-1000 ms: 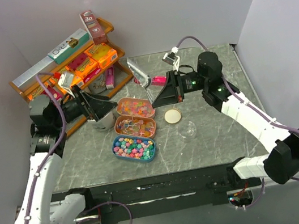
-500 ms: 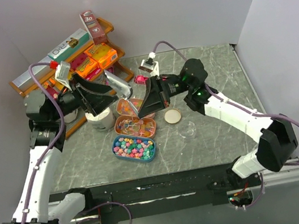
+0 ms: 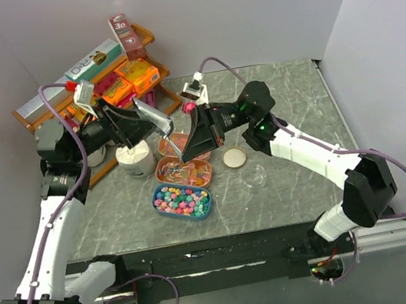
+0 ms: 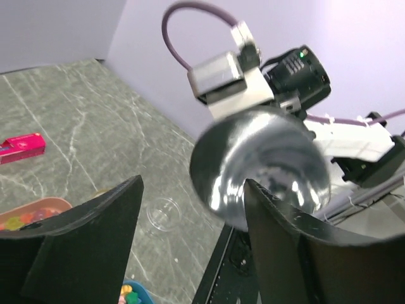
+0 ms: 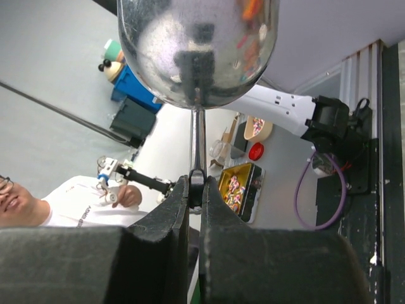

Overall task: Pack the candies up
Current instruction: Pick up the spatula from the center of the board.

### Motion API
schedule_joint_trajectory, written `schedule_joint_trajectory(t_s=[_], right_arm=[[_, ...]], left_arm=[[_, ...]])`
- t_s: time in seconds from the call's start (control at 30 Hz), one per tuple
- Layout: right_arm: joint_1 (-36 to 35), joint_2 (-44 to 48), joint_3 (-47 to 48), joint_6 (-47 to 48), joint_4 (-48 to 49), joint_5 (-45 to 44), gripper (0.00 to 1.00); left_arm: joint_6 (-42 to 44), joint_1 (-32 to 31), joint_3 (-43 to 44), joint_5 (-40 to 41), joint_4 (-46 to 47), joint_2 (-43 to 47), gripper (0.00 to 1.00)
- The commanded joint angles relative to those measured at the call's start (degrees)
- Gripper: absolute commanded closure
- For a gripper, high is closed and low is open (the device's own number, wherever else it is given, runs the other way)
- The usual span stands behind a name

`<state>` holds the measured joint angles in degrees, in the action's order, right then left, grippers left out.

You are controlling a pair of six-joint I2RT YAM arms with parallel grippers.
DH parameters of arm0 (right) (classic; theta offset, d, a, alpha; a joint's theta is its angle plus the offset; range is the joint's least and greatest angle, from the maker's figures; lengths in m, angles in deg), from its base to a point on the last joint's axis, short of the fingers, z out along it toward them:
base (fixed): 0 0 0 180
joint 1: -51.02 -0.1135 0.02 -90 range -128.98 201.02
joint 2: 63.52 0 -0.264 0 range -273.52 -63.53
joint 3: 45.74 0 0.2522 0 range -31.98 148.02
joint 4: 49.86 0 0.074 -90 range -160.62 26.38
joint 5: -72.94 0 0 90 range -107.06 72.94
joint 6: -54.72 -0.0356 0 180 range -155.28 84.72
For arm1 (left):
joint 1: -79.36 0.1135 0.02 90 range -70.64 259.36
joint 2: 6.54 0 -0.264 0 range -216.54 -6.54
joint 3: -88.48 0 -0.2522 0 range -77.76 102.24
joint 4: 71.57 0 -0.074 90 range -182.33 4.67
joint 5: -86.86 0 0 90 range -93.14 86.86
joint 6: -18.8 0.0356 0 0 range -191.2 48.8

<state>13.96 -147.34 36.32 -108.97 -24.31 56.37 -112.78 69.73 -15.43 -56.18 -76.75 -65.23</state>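
Observation:
The candies (image 3: 182,200) are small bright sweets filling a blue tin; more lie in an orange tin (image 3: 184,172) and in a third tin (image 3: 185,141) half hidden under the arms. My right gripper (image 3: 185,150) (image 5: 196,185) is shut on the handle of a metal spoon (image 3: 163,130) (image 5: 196,44), held in the air above the tins. My left gripper (image 3: 151,121) (image 4: 193,183) faces it with its jaws open short of the spoon's bowl (image 4: 259,158), which sits beyond the right-hand fingertip (image 4: 285,240).
A wooden shelf (image 3: 40,110) with snack boxes stands at the back left. A white jar (image 3: 135,160) sits below the left gripper. A round lid (image 3: 234,157) and a clear cup (image 3: 254,177) (image 4: 163,215) lie right of the tins, and a pink packet (image 4: 22,145) lies behind them.
The right gripper carried the spoon up and leftward over the tins. The left gripper rose off the jar to meet it, and its jaws have narrowed a little.

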Motion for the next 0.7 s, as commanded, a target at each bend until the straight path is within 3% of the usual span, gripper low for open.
schedule_joint_trajectory(t_s=[0.0,0.13,0.23,0.27,0.3,0.33,0.4,0.53,0.57,0.67], right_arm=[[-0.38,2.86,2.99,7.05,-7.74,0.66,1.0],[-0.47,3.13,3.43,10.58,-14.17,1.36,1.0],[-0.47,3.65,3.6,13.3,-18.02,1.63,1.0],[-0.3,3.65,4.21,14.27,-21.26,1.46,1.0],[-0.3,3.74,4.48,16.45,-23.38,1.28,1.0],[-0.21,3.74,4.92,18.04,-25.66,0.5,0.98],[0.23,3.92,6.5,23.47,-34.15,-1.26,0.87],[1.55,4.71,9.75,32.45,-48.68,-10.02,0.57],[1.72,4.88,11.41,34.3,-51.41,-11.97,0.37],[2.08,6.99,13.96,41.68,-60.91,-24.23,0.1]], left_arm=[[-2.35,-0.21,2.89,3.47,2.4,-1.07,0.31],[-3.15,-0.21,2.36,3.29,4.25,-1.68,0.39],[-3.5,-0.22,2.1,1.01,4.69,-2.56,0.69],[-3.77,-0.22,1.92,0.48,4.17,-2.74,0.88],[-4.46,-0.22,1.92,0.13,3.73,-3.0,0.97],[-4.65,-0.22,2.01,0.39,2.86,-3.35,0.99],[-5.61,-0.22,2.36,1.7,0.48,-3.62,0.99],[-7.72,-0.22,4.2,5.82,-4.26,-3.79,0.99],[-8.25,-0.22,4.73,7.14,-5.84,-3.79,0.99],[-10.88,-0.22,7.72,15.48,-14.71,-4.23,0.99]])
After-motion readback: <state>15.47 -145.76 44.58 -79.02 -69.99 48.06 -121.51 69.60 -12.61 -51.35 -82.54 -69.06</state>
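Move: The spatula, still gripped by its handle in the right hand, has its middle about 4 cm right of the left hand, level with it. The right hand offers its blade end to the left fingertips, some 10 cm ahead and 7 cm left. Roughly 28 cm below, the pink candy tray lies 5 cm back and 5 cm right of the left hand, and the white tub 5 cm back and 11 cm left of that hand. Left fingers close on the spatula's blade rim as right sinks about 4 cm, then opens, heading 3 cm forward. ##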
